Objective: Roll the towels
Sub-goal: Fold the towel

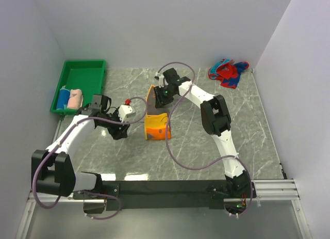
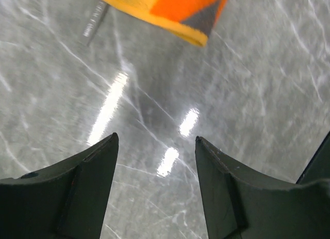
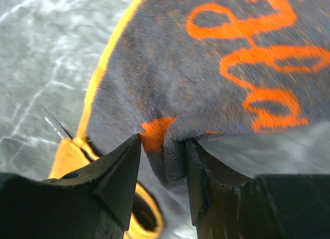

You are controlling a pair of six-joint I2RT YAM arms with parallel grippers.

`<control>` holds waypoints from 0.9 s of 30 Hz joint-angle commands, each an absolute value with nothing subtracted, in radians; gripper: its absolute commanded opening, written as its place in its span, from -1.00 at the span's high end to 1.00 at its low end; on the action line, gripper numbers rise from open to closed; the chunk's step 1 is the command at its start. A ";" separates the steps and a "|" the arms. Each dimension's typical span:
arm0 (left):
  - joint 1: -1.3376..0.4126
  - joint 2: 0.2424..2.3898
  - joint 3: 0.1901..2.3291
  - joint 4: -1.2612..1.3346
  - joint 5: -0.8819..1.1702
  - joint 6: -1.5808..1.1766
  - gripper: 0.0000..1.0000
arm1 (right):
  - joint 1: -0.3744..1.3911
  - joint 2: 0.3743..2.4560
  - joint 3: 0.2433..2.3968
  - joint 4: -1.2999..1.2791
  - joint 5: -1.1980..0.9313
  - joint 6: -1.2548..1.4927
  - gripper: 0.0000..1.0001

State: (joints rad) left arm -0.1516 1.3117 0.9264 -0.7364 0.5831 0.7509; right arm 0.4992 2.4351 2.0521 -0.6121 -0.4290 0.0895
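The orange towel (image 1: pixel 157 123), grey with orange script on its underside (image 3: pixel 206 68), lies mid-table with its right edge lifted off the marble. My right gripper (image 1: pixel 161 98) holds that raised edge: a fold of cloth sits between the fingers (image 3: pixel 163 140), pressed against the right one. My left gripper (image 1: pixel 120 130) hovers just left of the towel, open and empty (image 2: pixel 155 137), with the towel's yellow-edged corner (image 2: pixel 170 9) ahead of it. A red-and-blue towel (image 1: pixel 228 72) lies crumpled at the far right. A blue towel (image 1: pixel 63 98) and a pink towel (image 1: pixel 75 98) lie rolled in the tray.
The green tray (image 1: pixel 82 74) sits at the far left against the wall. White walls close in the table on the left, back and right. Purple cables loop over the table from both arms.
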 commanded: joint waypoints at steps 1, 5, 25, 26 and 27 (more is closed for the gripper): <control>-0.166 1.255 0.882 -0.757 0.603 0.839 -0.35 | 0.540 2.476 2.075 -0.629 -0.391 0.109 0.07; -0.253 1.227 0.798 -0.666 0.539 0.812 -0.34 | 0.535 2.441 2.048 -0.632 -0.310 0.124 0.08; -0.558 1.419 0.853 -0.358 0.477 0.732 -0.35 | 0.442 2.257 1.985 -0.703 -0.353 0.052 0.03; -0.569 1.437 0.854 -0.354 0.474 0.756 -0.34 | 0.443 2.253 1.982 -0.700 -0.336 0.051 0.03; -0.587 1.448 0.857 -0.348 0.466 0.767 -0.34 | 0.442 2.250 1.979 -0.695 -0.324 0.051 0.04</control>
State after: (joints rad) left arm -0.5529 1.4227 0.8200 -0.4107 0.4866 0.7242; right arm 0.4400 2.3318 1.9450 -0.6827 -0.3557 0.0792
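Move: The towel's folded orange near end has its middle about 17 cm right of the left hand, 2 cm ahead and 9 cm lower; a thin metal stick lies some 9 cm right and 5 cm ahead. The right hand has its fingers in the grey far part, whose middle is 2 cm to its left and 1 cm ahead; the folded end is 11 cm back and 2 cm left. Left hand sweeps about 10 cm right, sinking, towards the towel's near-left corner; right hand drags the cloth right. ##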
